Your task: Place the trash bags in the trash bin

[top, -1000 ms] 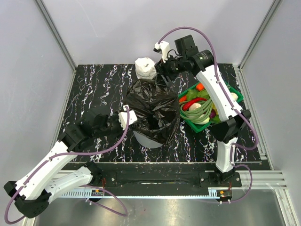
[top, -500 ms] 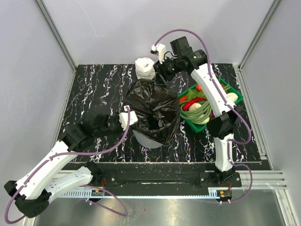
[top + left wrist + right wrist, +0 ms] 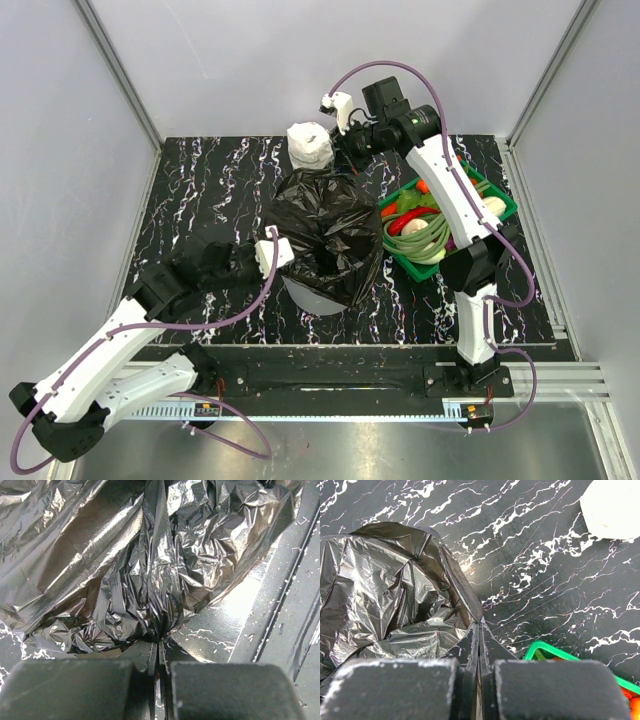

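The black glossy trash bag [image 3: 325,232] lies crumpled over the top of the light-grey trash bin [image 3: 311,298], of which only the lower near wall shows. My left gripper [image 3: 289,248] is at the bag's left side, shut on a gathered pinch of the film [image 3: 159,639]. At the bag's far edge my right gripper [image 3: 340,168] is shut on the rim fold [image 3: 480,624]. The bag's crinkled film [image 3: 125,555] fills the left wrist view. In the right wrist view the bag's open hollow [image 3: 385,590] lies left of the jaws.
A white wrapped roll [image 3: 309,145] stands just behind the bag, also at the top right [image 3: 615,507] of the right wrist view. The green basket [image 3: 502,212] of vegetables sits to the right, under the right arm. The table is black marble-patterned, with grey walls around it.
Both grippers have closed onto the bag's film. The right wrist shifted slightly left toward the bag's far edge; the left gripper edged a little to the right.
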Available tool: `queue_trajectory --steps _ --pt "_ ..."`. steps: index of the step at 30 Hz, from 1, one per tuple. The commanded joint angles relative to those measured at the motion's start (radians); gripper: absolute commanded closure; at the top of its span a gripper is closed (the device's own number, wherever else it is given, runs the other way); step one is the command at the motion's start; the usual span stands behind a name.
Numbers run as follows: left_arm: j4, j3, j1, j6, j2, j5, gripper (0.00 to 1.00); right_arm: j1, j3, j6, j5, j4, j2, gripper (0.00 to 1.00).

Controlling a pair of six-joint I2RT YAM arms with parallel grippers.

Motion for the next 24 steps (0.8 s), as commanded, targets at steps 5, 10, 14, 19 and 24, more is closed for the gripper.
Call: queue_trajectory --steps 5,10,14,19,24 --pt "0.034 -0.040 0.003 0.028 -0.001 0.049 1.00 0.001 0.041 -0.054 0.058 0.011 0.015 1.00" --pt "0.024 -0.071 0.003 0.059 -0.009 0.030 1.00 0.001 0.018 -0.081 0.086 0.014 0.028 1.00" --pt "0.028 -0.095 0.004 0.077 -0.012 0.023 1.00 0.001 -0.031 -0.094 0.092 0.037 0.023 1.00" --pt "0.028 -0.118 0.003 0.099 -0.017 0.021 1.00 0.001 -0.137 -0.106 0.104 0.103 -0.011 1.00" --pt "0.039 -0.131 0.003 0.117 -0.014 0.010 1.00 0.001 -0.250 -0.129 0.149 0.170 -0.046 1.00"
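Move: The trash bin under the draped trash bag has its middle about 14 cm back from the right hand, 2 cm to its left and some 16 cm below. From the left hand it is about 7 cm ahead, 9 cm right and 12 cm below. From the right hand, the white bundle lies roughly 15 cm ahead, 6 cm left and 23 cm down. The vegetable basket is about 26 cm right, 2 cm ahead and 22 cm down. The bag, gripped at 0 cm of slack in both shut hands at the start, is drawn down over the trash bin from its far and near-left sides. The right hand sinks ever faster by about 7.5 cm, edging slightly forward, to beside the bin's wall; the left sinks about 5 cm, keeping its pinch. Both sets of fingers stay shut and tip a little steeper; whether the right still holds the bag is unclear. ##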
